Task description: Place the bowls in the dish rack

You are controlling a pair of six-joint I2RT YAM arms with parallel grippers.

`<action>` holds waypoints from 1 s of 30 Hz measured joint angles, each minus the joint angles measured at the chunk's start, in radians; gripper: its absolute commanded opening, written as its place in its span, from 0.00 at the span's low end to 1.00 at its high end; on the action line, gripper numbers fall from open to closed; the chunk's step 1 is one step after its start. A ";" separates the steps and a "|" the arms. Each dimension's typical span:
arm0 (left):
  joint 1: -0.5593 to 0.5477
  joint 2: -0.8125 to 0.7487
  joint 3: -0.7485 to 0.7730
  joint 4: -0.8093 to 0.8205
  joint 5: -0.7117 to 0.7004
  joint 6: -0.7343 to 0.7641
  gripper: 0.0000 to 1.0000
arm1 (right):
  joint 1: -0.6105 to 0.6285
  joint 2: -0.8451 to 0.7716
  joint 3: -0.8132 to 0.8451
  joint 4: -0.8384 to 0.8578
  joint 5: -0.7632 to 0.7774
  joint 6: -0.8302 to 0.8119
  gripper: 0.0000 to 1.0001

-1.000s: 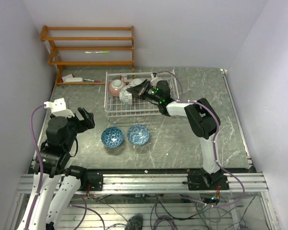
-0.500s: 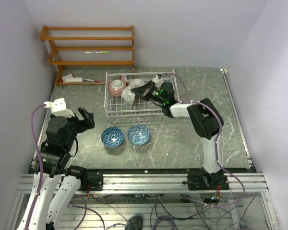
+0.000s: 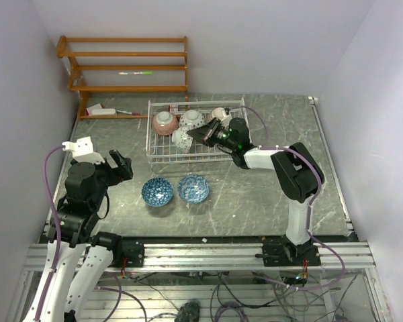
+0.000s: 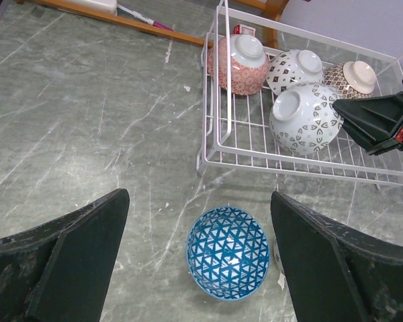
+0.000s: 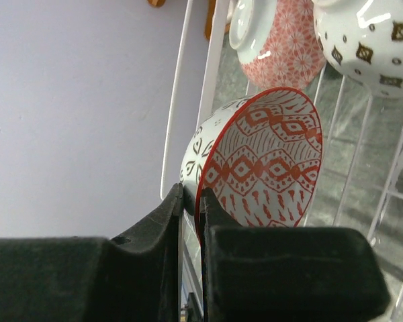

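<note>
The white wire dish rack (image 3: 162,155) stands at the back centre. In it lie three upturned bowls: a red one (image 3: 163,122), a black-and-white one (image 3: 191,119) and a tan one (image 3: 219,113). My right gripper (image 3: 200,134) is shut on the rim of a white bowl with red patterns inside, tilted on its side inside the rack (image 5: 188,80); this bowl also shows in the left wrist view (image 4: 305,119). Two blue bowls (image 3: 157,191) (image 3: 193,188) sit upright on the table before the rack. My left gripper (image 4: 198,201) is open and empty above and to the left of the left blue bowl (image 4: 228,251).
An orange-brown wooden shelf unit (image 3: 127,67) stands at the back left, with a white box and pens (image 3: 104,111) on its lowest board. Walls close in on both sides. The table's metal rail (image 3: 201,251) runs along the near edge.
My right gripper has shifted a little right and nearer with the white bowl, its elbow swinging right. The left arm and the blue bowls have not moved.
</note>
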 measured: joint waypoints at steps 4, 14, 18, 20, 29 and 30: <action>0.000 0.000 0.000 0.000 0.000 0.000 0.98 | 0.001 -0.024 -0.041 -0.004 0.002 0.001 0.09; 0.000 0.000 0.000 0.000 0.000 0.000 0.98 | 0.001 -0.108 -0.139 -0.055 0.084 -0.009 0.21; 0.000 0.000 0.000 0.000 0.000 0.000 0.98 | 0.002 -0.108 -0.126 -0.088 0.091 -0.019 0.30; 0.000 0.000 0.000 0.000 0.000 0.000 0.98 | 0.002 -0.108 -0.115 -0.110 0.091 -0.025 0.33; 0.000 -0.001 0.000 0.000 0.000 0.000 0.98 | -0.005 -0.108 -0.097 -0.179 0.155 -0.084 0.49; 0.000 -0.001 0.000 0.000 0.000 0.000 0.98 | -0.011 -0.105 -0.097 -0.203 0.169 -0.091 0.52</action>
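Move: The red-lined bowl hangs tipped from the right fingers; its spot in the rack's front row is about 7 cm below the hand, 2 cm back and 1 cm left. At that same depth in the back row, the dotted bowl is some 6 cm ahead, the pink bowl 6 ahead and 10 left, the brown-patterned bowl 6 ahead and 10 right. From the left hand that spot lies roughly 16 cm ahead, 20 right and 19 down. The red-lined bowl, still pinched by its rim and lying on its side, is eased back, right and down by the right hand towards the front row and then let go as the fingers open to nearly half. During the opening the hand almost pauses, then slips forward, right and lower, about 4 cm right and 3.5 cm down in all, its fingertips dipping and swinging clockwise some 15 degrees. ##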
